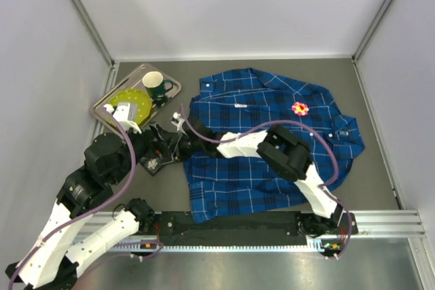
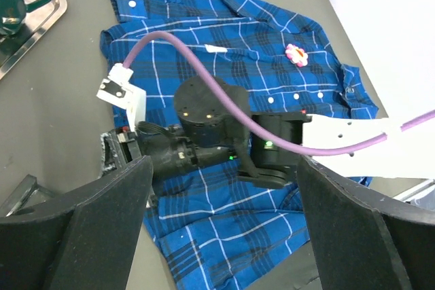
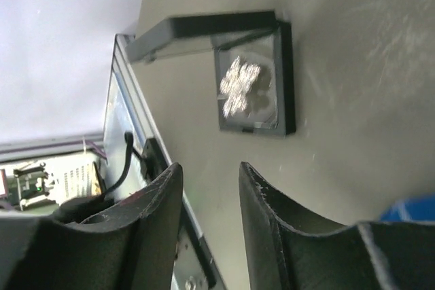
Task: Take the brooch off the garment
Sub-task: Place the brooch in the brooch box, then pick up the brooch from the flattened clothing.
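The garment [image 1: 272,140] is a blue plaid shirt spread flat on the grey table, and a pink flower brooch [image 1: 300,108] is pinned near its right shoulder [image 2: 296,53]. A silver sparkly brooch [image 3: 243,86] lies in a small open black box [image 3: 253,93] on the table left of the shirt [image 1: 151,163]. My right gripper [image 3: 209,171] hovers close to that box, open, with nothing between its fingers. My left gripper [image 2: 224,236] is open wide and empty near the shirt's left edge, with the right arm's wrist [image 2: 204,110] just ahead of it.
A metal tray [image 1: 102,103] at the back left holds a green mug [image 1: 156,86] and a yellow-green plate [image 1: 132,103]. The right arm's purple cable [image 2: 204,73] arcs over the shirt. The aluminium rail [image 1: 380,219] runs along the near edge.
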Robot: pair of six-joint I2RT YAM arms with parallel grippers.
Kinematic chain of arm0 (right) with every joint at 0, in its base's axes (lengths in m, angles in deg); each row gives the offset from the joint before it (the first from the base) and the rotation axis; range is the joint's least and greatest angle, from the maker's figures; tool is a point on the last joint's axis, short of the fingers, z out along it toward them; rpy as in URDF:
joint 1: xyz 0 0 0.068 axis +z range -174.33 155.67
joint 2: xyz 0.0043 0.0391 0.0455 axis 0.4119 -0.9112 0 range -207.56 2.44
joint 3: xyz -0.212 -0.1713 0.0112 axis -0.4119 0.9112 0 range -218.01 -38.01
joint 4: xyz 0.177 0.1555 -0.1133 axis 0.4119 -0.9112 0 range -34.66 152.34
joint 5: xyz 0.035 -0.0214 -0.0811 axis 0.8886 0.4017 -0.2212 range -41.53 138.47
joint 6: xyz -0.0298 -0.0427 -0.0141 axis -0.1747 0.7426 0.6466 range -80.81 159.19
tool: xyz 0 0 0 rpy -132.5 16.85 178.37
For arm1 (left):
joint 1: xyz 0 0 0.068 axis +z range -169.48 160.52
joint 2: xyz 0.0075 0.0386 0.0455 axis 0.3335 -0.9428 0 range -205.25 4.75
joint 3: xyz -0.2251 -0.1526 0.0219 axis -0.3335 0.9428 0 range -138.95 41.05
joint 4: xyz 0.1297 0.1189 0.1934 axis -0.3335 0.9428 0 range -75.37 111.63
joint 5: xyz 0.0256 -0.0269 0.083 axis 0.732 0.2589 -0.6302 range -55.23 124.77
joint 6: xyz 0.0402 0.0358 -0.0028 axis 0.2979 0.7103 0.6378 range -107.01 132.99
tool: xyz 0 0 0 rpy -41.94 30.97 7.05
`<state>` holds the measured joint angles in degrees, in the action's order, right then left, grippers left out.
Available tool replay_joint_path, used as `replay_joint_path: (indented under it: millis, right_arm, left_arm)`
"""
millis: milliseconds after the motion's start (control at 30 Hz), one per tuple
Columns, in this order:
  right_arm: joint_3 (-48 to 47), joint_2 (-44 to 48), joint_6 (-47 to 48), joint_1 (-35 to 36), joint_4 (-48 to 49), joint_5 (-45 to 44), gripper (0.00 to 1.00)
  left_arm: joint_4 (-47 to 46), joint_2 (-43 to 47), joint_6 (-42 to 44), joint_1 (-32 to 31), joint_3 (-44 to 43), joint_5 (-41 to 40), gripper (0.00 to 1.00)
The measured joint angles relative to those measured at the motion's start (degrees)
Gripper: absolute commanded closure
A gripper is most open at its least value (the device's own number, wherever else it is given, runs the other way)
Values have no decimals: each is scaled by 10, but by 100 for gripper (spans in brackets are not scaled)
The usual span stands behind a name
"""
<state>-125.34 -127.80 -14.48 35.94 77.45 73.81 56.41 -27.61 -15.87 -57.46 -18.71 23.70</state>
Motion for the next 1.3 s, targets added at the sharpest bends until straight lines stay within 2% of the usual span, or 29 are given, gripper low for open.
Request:
replay_joint_path:
  millis: [167, 367, 600, 800, 867, 1000, 1167, 1300]
  right_arm:
    - [81, 117, 37, -4, -41, -13, 61]
    - [247, 306, 67, -37, -65, -30, 64]
    - [439, 532, 77, -159, -140, -86, 64]
    - [504, 693, 85, -292, -222, -122, 65]
    - [510, 719, 88, -348, -234, -123, 64]
    - [513, 727, 91, -473, -255, -122, 62]
    - [513, 709, 92, -573, -263, -125, 62]
    - [499, 662, 92, -623, -260, -134, 61]
  left_arm:
    - [-33, 0, -8, 0, 15, 9, 8]
    - [-79, -21, -19, 0, 30, 25, 9]
    - [-198, -87, -61, 0, 88, 83, 14]
    - [-332, -227, -83, 0, 97, 160, 23]
    - [-366, -277, -87, 0, 96, 183, 27]
    - [-427, -392, -91, -1, 74, 229, 29]
    - [-487, -526, -69, -20, 20, 263, 31]
    - [-512, -637, -19, -42, -70, 276, 34]
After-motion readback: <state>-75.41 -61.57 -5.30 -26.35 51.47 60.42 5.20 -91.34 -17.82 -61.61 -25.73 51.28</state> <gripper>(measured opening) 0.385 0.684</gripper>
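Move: The flower brooch lies on the garment about 20 cm ahead and 51 cm to the right of the right hand, some 8 cm below it. The open brooch box with the white brooch is about 8 cm to that hand's left and 2 cm back; the red tag is about 13 cm back and 4 cm left of the flower brooch. From the left hand, the flower brooch is roughly 20 cm ahead, 46 cm right and 32 cm below. Lift the empty right gripper away from the brooch box and sweep it fast about 50 cm right and some 12 cm forward across the garment towards the flower brooch, turning clockwise nearly 70 degrees, its fingers kept partly open. Let the left gripper follow right, forward and down, turning clockwise and narrowing its opening without gripping anything. ##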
